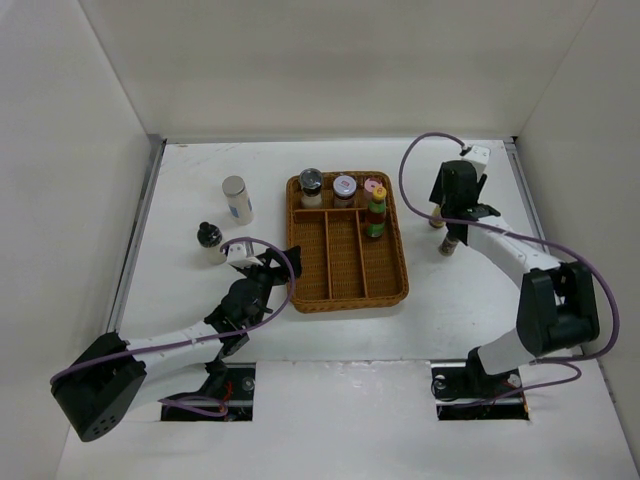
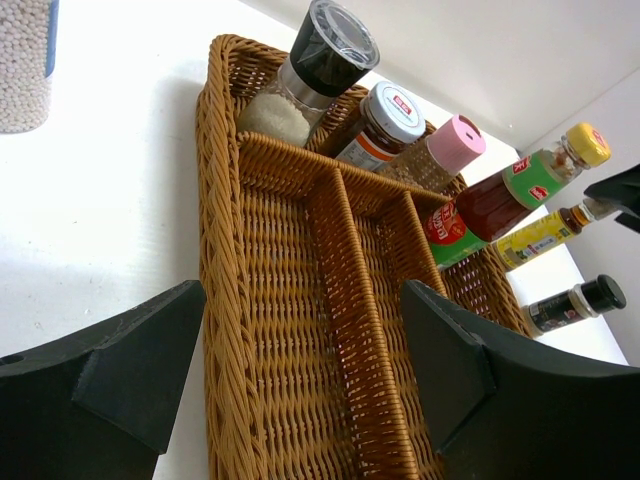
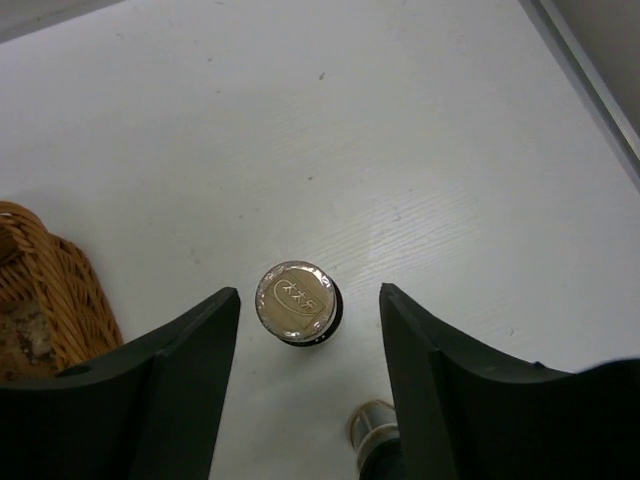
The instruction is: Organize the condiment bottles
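The condiment bottles are split between tray and table. The wicker tray's (image 1: 345, 290) back compartment holds a grey-lidded jar (image 1: 311, 183), a white-lidded jar (image 1: 344, 187) and a pink-lidded jar (image 1: 372, 187), with a green-labelled yellow-capped bottle (image 1: 376, 212) in front of them. A white cylinder (image 1: 237, 200) and a black-lidded jar (image 1: 209, 238) stand left of the tray. My left gripper (image 2: 305, 340) is open over the tray's left rim (image 2: 215, 250). My right gripper (image 3: 308, 300) is open above a gold-capped bottle (image 3: 296, 301), its fingers clear of the cap. A second bottle (image 3: 375, 425) stands near the right finger.
White walls close in the table on three sides, and a metal strip (image 3: 585, 80) runs along the right edge. The tray's long front compartments (image 2: 290, 330) hold nothing but the green-labelled bottle. The two bottles on the right (image 1: 450, 242) stand between the tray and the right wall.
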Available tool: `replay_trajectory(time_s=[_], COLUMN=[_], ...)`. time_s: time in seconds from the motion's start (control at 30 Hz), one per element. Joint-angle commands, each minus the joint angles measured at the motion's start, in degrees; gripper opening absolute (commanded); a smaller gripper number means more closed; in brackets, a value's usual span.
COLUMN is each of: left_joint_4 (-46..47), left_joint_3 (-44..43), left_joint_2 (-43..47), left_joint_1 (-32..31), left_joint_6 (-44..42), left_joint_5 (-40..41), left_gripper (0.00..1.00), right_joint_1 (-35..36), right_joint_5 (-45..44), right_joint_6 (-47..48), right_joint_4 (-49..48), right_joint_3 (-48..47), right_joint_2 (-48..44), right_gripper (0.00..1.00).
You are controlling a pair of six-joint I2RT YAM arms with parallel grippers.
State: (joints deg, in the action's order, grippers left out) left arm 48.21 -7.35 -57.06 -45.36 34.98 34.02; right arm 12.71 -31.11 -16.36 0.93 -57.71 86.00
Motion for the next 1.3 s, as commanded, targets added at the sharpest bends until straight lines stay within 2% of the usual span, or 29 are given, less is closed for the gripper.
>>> replay_trajectory(time_s=[0.0,0.1,0.2,0.3,0.57,0.77,0.9,1.07,1.27], left_joint_4=[3.21,3.21,3.12,2.95,3.04,3.21,3.21,3.21,3.21], left_joint_3=[-0.47,-0.56,-0.56,-0.38,-0.56,-0.56,-0.64,-0.64,-0.64], left_joint_2=[0.19,0.11,0.28,1.07,0.72,0.10,-0.33,-0.34,-0.25], left_joint_1=[0.32,0.50,0.50,0.76,0.67,0.85,0.94,0.94,0.85], left_joint_6=[0.61,0.61,0.70,0.70,0.88,1.05,1.05,1.05,1.14], left_joint_5=[-0.62,-0.71,-0.88,-0.97,-1.50,-1.50,-1.50,-1.50,-1.50], left_gripper=[0.79,0.79,0.79,0.79,0.79,0.79,0.79,0.79,0.79], right_joint_1=[-1.15,-1.94,-2.82,-2.65,10.78,23.52,28.63,30.13,33.12], right_joint_5=[2.37,2.29,2.73,2.11,-3.78,-5.10,-5.01,-3.52,-6.06], right_joint_6=[-0.87,-0.78,-1.13,-1.74,-2.01,-6.57,-8.33,-8.43,-7.11], right_joint_4=[-2.42,-3.30,-4.00,-5.58,-3.58,1.79,0.66,-4.00,-4.62], right_joint_3=[-3.28,-4.25,-4.51,-2.24,7.25,12.53,13.77,14.65,15.00], right_joint_2=[0.22,1.71,2.07,-1.95,-22.60,-30.62,-29.84,-23.70,-19.55], right_gripper=[0.62,0.52,0.35,0.29,0.29,0.29,0.30,0.30,0.32])
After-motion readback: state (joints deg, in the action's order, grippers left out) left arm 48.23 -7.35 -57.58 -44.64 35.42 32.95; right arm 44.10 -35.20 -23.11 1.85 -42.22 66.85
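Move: The yellow condiment bottle stands almost between the right hand's open fingers, its middle about 1 cm ahead, 1 cm right and 5 cm below. The black-capped jar is some 7 cm back and 4 cm right of the hand. Inside the basket, the red-and-green sauce bottle is about 19 cm left and 3 cm back; the right-hand slot's middle is 18 cm left, 12 back. From the left hand the yellow bottle lies roughly 17 cm ahead and 44 right. The right fingers edge about 1 cm forward and right, pinch the yellow bottle near its cap, and keep that grip. The hand lifts roughly 10 cm while swinging left and back across the basket's right rim, then lowers nearly as far into the right-hand slot, ending about 16 cm left and 12 cm back, the wrist turned some 25 degrees counter-clockwise. ##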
